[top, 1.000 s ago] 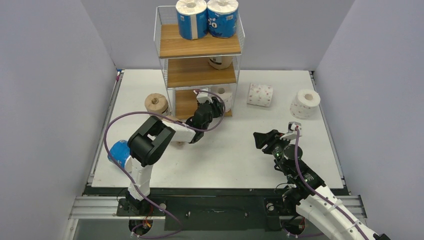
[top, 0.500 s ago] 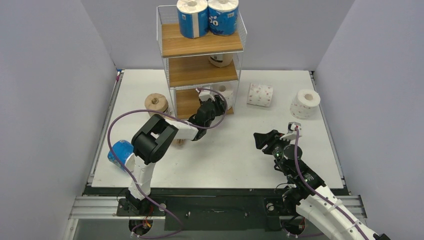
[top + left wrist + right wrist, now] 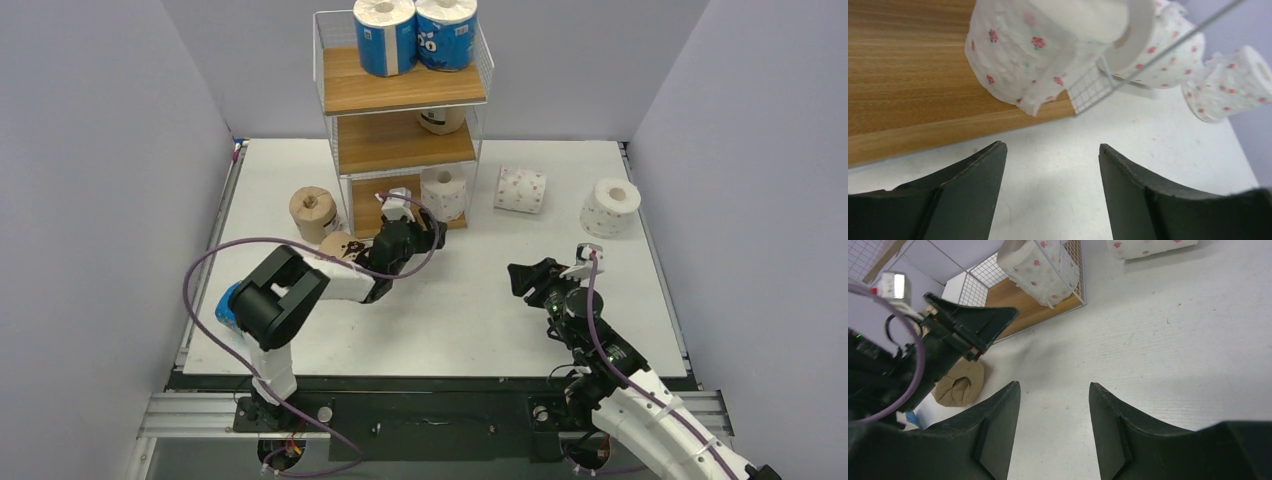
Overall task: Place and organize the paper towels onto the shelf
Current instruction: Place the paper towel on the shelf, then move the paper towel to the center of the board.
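The shelf (image 3: pixel 404 92) stands at the back centre. Its top board holds two blue paper towels (image 3: pixel 384 38), (image 3: pixel 446 35), and a tan roll (image 3: pixel 441 120) sits on the middle board. A white flowered roll (image 3: pixel 443 192) (image 3: pixel 1018 55) stands upright at the right end of the bottom board. My left gripper (image 3: pixel 428 234) (image 3: pixel 1053 150) hovers open and empty over the table just in front of that roll. My right gripper (image 3: pixel 525 278) (image 3: pixel 1054 387) hangs open and empty over the table's right half.
Two tan rolls (image 3: pixel 312 210), (image 3: pixel 338 245) rest left of the shelf. A blue roll (image 3: pixel 228 305) lies at the left edge, half behind my left arm. Two white rolls (image 3: pixel 521 189), (image 3: pixel 611 205) are on the table right of the shelf.
My left gripper has opened and pulled back out of the bottom tier, leaving the white roll standing there. The right arm has not moved.
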You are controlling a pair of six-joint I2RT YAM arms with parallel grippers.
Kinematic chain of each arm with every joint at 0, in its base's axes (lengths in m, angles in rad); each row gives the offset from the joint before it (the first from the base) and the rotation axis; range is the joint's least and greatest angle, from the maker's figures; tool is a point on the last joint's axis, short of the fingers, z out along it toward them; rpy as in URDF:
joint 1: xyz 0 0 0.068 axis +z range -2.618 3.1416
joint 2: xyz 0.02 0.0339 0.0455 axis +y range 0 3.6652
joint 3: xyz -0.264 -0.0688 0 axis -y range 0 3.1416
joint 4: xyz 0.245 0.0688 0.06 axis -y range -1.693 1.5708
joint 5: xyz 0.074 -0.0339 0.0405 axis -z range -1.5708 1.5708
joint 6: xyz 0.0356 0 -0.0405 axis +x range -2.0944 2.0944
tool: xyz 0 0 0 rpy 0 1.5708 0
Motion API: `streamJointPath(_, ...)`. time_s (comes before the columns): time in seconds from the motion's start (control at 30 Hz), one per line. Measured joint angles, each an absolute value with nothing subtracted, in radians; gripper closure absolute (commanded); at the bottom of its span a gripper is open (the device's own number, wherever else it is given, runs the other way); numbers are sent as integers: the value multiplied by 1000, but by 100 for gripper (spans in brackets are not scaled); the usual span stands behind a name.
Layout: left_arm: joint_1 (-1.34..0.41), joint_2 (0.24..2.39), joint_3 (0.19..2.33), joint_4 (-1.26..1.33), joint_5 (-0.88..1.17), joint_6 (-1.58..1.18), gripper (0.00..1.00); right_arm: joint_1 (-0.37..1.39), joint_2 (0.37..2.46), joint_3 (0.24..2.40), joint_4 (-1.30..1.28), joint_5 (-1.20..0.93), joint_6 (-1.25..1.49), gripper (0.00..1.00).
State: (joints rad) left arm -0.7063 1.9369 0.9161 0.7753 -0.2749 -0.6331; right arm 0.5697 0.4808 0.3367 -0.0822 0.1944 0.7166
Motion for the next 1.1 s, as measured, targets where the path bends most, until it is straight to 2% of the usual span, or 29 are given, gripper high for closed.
streamJointPath(0.17, -754, 1667, 748, 782, -285, -643, 33, 570, 535, 335, 2, 198, 735, 50)
streamJointPath(0.27, -802, 1482, 652, 752, -325, -648, 32, 575, 614, 327, 98, 204, 759, 57)
streamJointPath(0.43, -868, 1180, 483, 628, -431, -654, 32, 630, 835, 336, 237, 249, 782, 62)
streamJointPath(0.57, -908, 926, 329, 494, -522, -681, 32, 702, 1073, 451, 236, 292, 765, 67)
streamJointPath(0.7, -942, 692, 245, 346, -591, -702, 32, 776, 1251, 573, 292, 349, 739, 68)
streamJointPath(0.9, -961, 490, 211, 204, -650, -721, 32, 799, 1465, 656, 408, 378, 751, 69)
streamJointPath(1.1, -961, 392, 162, 109, -681, -750, 31, 739, 1658, 746, 501, 369, 822, 85)
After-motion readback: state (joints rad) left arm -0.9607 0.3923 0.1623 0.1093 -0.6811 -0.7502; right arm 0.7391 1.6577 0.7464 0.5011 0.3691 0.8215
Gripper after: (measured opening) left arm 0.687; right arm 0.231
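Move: The flowered paper towel on the bottom shelf, already let go, stands about 10 cm ahead of the left hand, 1 cm to its right and about level. From the right hand the same towel is some 25 cm ahead, 15 cm to the left and 9 cm lower; a lying flowered roll is about 26 cm straight ahead of the right hand, 12 cm lower. The brown lying roll is some 9 cm back, 18 cm left and 4 cm below the left hand. The flowered paper towel is left free as the open left hand backs away about 20 cm, first rising, then swinging some 17 cm left and sinking a little, to hang near the brown lying roll. The right hand takes over the approach, going left, forward and down towards the towel and the shelf's front edge, narrowing its empty fingers to under half their starting gap. ##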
